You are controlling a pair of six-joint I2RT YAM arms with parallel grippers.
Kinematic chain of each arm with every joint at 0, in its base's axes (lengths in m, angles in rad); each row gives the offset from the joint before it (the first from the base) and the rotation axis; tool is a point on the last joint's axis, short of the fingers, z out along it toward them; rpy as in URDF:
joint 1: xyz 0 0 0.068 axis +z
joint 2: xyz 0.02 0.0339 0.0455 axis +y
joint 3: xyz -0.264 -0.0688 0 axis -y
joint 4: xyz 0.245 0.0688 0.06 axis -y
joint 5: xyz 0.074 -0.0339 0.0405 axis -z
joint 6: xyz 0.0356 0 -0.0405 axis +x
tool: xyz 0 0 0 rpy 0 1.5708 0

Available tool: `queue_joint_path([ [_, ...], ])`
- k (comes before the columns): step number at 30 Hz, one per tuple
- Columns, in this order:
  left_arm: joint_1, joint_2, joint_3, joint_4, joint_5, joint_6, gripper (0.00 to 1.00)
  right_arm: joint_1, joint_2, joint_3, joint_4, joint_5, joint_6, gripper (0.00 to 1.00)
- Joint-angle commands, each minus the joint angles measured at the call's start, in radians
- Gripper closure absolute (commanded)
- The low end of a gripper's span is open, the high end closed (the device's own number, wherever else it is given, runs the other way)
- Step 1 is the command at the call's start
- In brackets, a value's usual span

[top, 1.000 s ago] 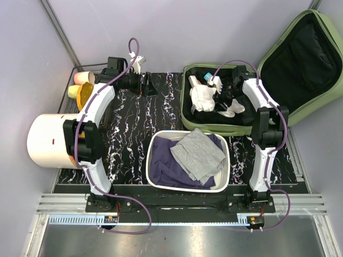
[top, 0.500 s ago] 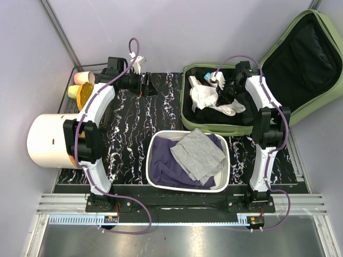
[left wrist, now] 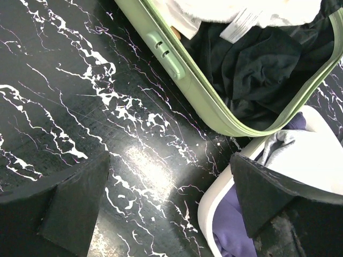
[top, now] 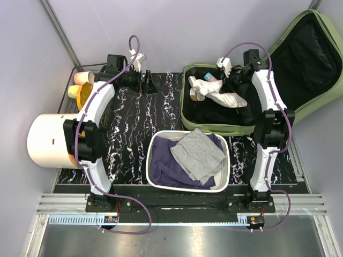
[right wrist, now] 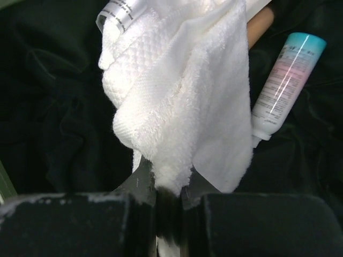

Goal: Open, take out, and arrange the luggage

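Observation:
The olive-green luggage [top: 210, 129] lies open at the back right, its black-lined lid [top: 305, 59] leaning out to the right. Inside lie black clothes [right wrist: 59, 123], a white towel [top: 214, 92] and a small bottle [right wrist: 284, 80]. My right gripper [right wrist: 169, 184] is shut on a fold of the white towel [right wrist: 182, 96], which hangs lifted over the luggage's contents. My left gripper [left wrist: 171, 206] hangs open and holds nothing above the dark marbled table, left of the luggage's green rim [left wrist: 203, 91]. From above, the left gripper [top: 147, 83] sits at the back centre.
A white bin [top: 151, 160] with grey and purple cloths stands in front of the luggage, and its rim [left wrist: 217, 195] shows by my left fingers. A white cylinder [top: 48, 140] and coloured cups [top: 81, 88] are at the left edge.
My right gripper has closed on the white towel and drawn it up and back. The left arm has not moved.

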Motion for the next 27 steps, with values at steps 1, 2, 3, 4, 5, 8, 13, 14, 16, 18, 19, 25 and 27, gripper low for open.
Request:
queue_joint_path([
  [1, 0.001, 0.006, 0.049, 0.017, 0.031, 0.032, 0.01, -0.007, -0.075, 0.115, -0.018, -0.121, 0.115, 1.00],
  [2, 0.001, 0.004, 0.049, 0.018, 0.031, 0.035, 0.01, -0.007, -0.079, 0.136, -0.025, -0.140, 0.129, 1.00],
  [3, -0.001, 0.003, 0.048, 0.018, 0.040, 0.046, 0.01, -0.007, -0.085, 0.144, -0.037, -0.176, 0.140, 1.00],
  [4, -0.002, -0.002, 0.045, 0.018, 0.044, 0.054, 0.01, -0.005, -0.102, 0.149, -0.056, -0.193, 0.159, 1.00],
  [5, -0.002, -0.003, 0.043, 0.018, 0.050, 0.064, 0.01, -0.005, -0.111, 0.149, -0.065, -0.207, 0.160, 1.00],
  [8, -0.005, -0.019, 0.045, 0.020, 0.070, 0.129, 0.01, -0.005, -0.157, 0.143, -0.113, -0.264, 0.148, 1.00],
  [13, -0.019, -0.048, 0.043, 0.032, 0.113, 0.253, 0.01, 0.039, -0.248, 0.126, -0.271, -0.316, -0.008, 1.00],
  [14, -0.024, -0.054, 0.040, 0.032, 0.104, 0.270, 0.01, 0.050, -0.266, 0.114, -0.287, -0.319, -0.031, 1.00],
  [16, -0.034, -0.068, 0.025, 0.040, 0.094, 0.295, 0.01, 0.091, -0.340, 0.040, -0.292, -0.318, -0.079, 1.00],
  [18, -0.034, -0.075, -0.002, 0.081, 0.079, 0.251, 0.01, 0.128, -0.404, -0.043, -0.221, -0.289, -0.088, 1.00],
  [19, -0.030, -0.083, -0.012, 0.095, 0.071, 0.232, 0.01, 0.148, -0.477, -0.145, -0.185, -0.275, -0.100, 1.00],
  [25, 0.013, -0.115, -0.096, 0.196, 0.068, 0.060, 0.01, 0.328, -0.733, -0.545, 0.115, -0.171, -0.215, 1.00],
  [27, 0.025, -0.131, -0.134, 0.221, 0.079, 0.022, 0.01, 0.403, -0.776, -0.626, 0.248, -0.142, -0.231, 1.00],
])
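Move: The white towel is already pinched in the right hand, above the open suitcase. The white tub it goes to has its middle about 27 cm back, 16 cm left and 12 cm below this hand; the grey cloth on top of it is some 25 cm back and 11 cm left. The suitcase's near rim crosses the way, roughly 16 cm back and 2 cm left, and the blue-capped tube lies about 8 cm ahead and 7 cm left. From the left hand the tub is some 24 cm back and 16 cm right. The towel, still held in the right hand's closed fingers, is first drawn almost straight up out of the suitcase, then swung back and to the left over the near rim towards the white tub, gathering speed, about 22 cm back, 12 cm left and 12 cm up in all. The wrist turns some 30 degrees counter-clockwise on the way. ##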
